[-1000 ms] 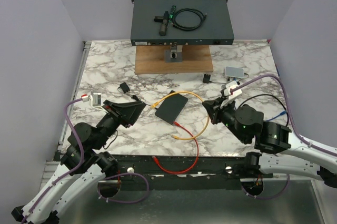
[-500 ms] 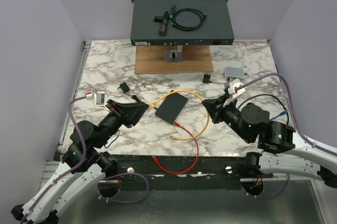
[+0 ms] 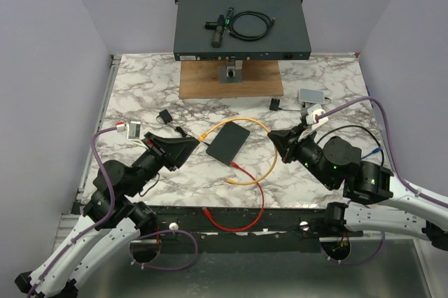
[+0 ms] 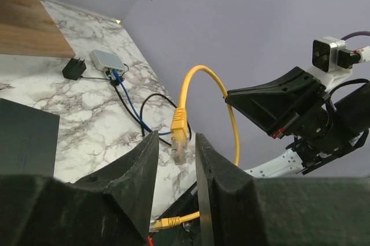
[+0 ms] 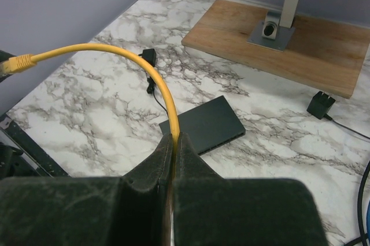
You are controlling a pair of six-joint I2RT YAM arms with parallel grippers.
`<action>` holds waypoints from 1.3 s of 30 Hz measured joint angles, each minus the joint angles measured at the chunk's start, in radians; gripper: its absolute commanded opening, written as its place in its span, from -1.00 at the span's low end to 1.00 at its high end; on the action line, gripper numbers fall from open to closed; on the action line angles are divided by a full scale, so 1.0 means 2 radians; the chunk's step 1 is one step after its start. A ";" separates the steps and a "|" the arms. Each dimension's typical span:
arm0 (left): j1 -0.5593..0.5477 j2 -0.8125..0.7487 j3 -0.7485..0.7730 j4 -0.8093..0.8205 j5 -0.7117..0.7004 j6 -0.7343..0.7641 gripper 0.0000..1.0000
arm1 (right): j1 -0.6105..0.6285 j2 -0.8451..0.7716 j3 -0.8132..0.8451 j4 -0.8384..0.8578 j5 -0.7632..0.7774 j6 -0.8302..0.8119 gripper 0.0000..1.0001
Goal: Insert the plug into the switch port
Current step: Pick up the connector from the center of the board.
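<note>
A yellow cable (image 3: 245,124) arcs over the flat black switch (image 3: 227,144) in the middle of the table. My right gripper (image 5: 172,139) is shut on this cable about midway along its length. The yellow plug (image 4: 179,136) with its clear tip hangs between the fingertips of my left gripper (image 4: 176,145). The jaws stand open, with a small gap on each side of the plug. From above, the plug (image 3: 205,138) sits just off the left gripper (image 3: 190,144), left of the switch. The switch's ports are not visible.
The cable's other yellow plug (image 3: 234,182) hangs in the air, and a red cable (image 3: 231,222) lies near the front edge. A rack unit (image 3: 241,29) stands on a wooden board (image 3: 231,80) at the back. A white adapter (image 3: 311,95), black bricks (image 3: 275,103) and blue and black cables (image 4: 124,93) lie at the right.
The left jaws have narrowed around the plug. The right arm has shifted slightly up and right while holding the cable, and the left arm has edged toward the plug.
</note>
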 measured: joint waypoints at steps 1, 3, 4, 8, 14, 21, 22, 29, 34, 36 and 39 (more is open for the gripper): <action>0.000 0.001 0.000 0.000 0.001 -0.001 -0.40 | 0.000 -0.001 0.000 0.002 0.000 0.000 -0.99; 0.000 0.001 -0.001 0.000 0.002 -0.001 -0.41 | 0.000 -0.002 0.000 0.005 0.000 0.000 -0.99; 0.000 0.001 -0.001 0.000 0.002 -0.001 -0.42 | 0.000 -0.003 0.000 0.006 0.000 0.000 -0.99; 0.001 0.002 -0.001 0.000 0.006 -0.003 -0.45 | 0.000 -0.003 0.000 0.013 0.000 0.000 -0.99; 0.003 0.002 -0.004 0.004 0.011 -0.007 -0.87 | 0.000 -0.003 0.000 0.016 0.000 -0.001 -0.99; 0.005 0.002 -0.006 0.008 0.015 -0.011 -1.00 | 0.000 -0.003 0.000 0.016 0.000 -0.001 -0.99; 0.005 0.002 -0.006 0.008 0.016 -0.011 -1.00 | 0.000 -0.003 -0.001 0.016 0.000 0.000 -0.99; 0.007 0.003 -0.006 0.009 0.019 -0.011 -1.00 | 0.000 0.008 -0.008 0.014 0.000 -0.002 -0.97; 0.007 0.012 -0.006 0.006 0.019 -0.008 -1.00 | 0.000 0.031 -0.026 0.010 0.000 -0.004 -0.56; 0.008 0.022 -0.006 0.003 0.019 -0.008 -1.00 | 0.000 0.046 -0.033 0.008 -0.001 -0.003 -0.26; 0.008 0.040 -0.006 0.002 0.026 -0.007 -1.00 | 0.000 0.074 -0.034 -0.001 -0.005 -0.002 -0.12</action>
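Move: The yellow plug is between the left hand's parted fingertips, about 1 cm ahead and 1 cm right of its hand point, at its height. The black box lies about 11 cm ahead and 10 cm right of that hand, some 20 cm lower. The cable's loose end hangs roughly 5 cm back, 10 cm right and 9 cm below it. From the right hand, already gripping the yellow cable, the plug is about 20 cm left and 1 cm back, nearly level. The left fingers close from part-open and pinch the yellow plug, that hand almost still; it then sinks about 2 cm, easing right towards the box and slightly forward with its grip kept. The right hand, after holding the cable nearly still, drops some 7 cm and drifts left, rolling about 10 degrees with its left side down, as its fingers open to let go of the cable. ##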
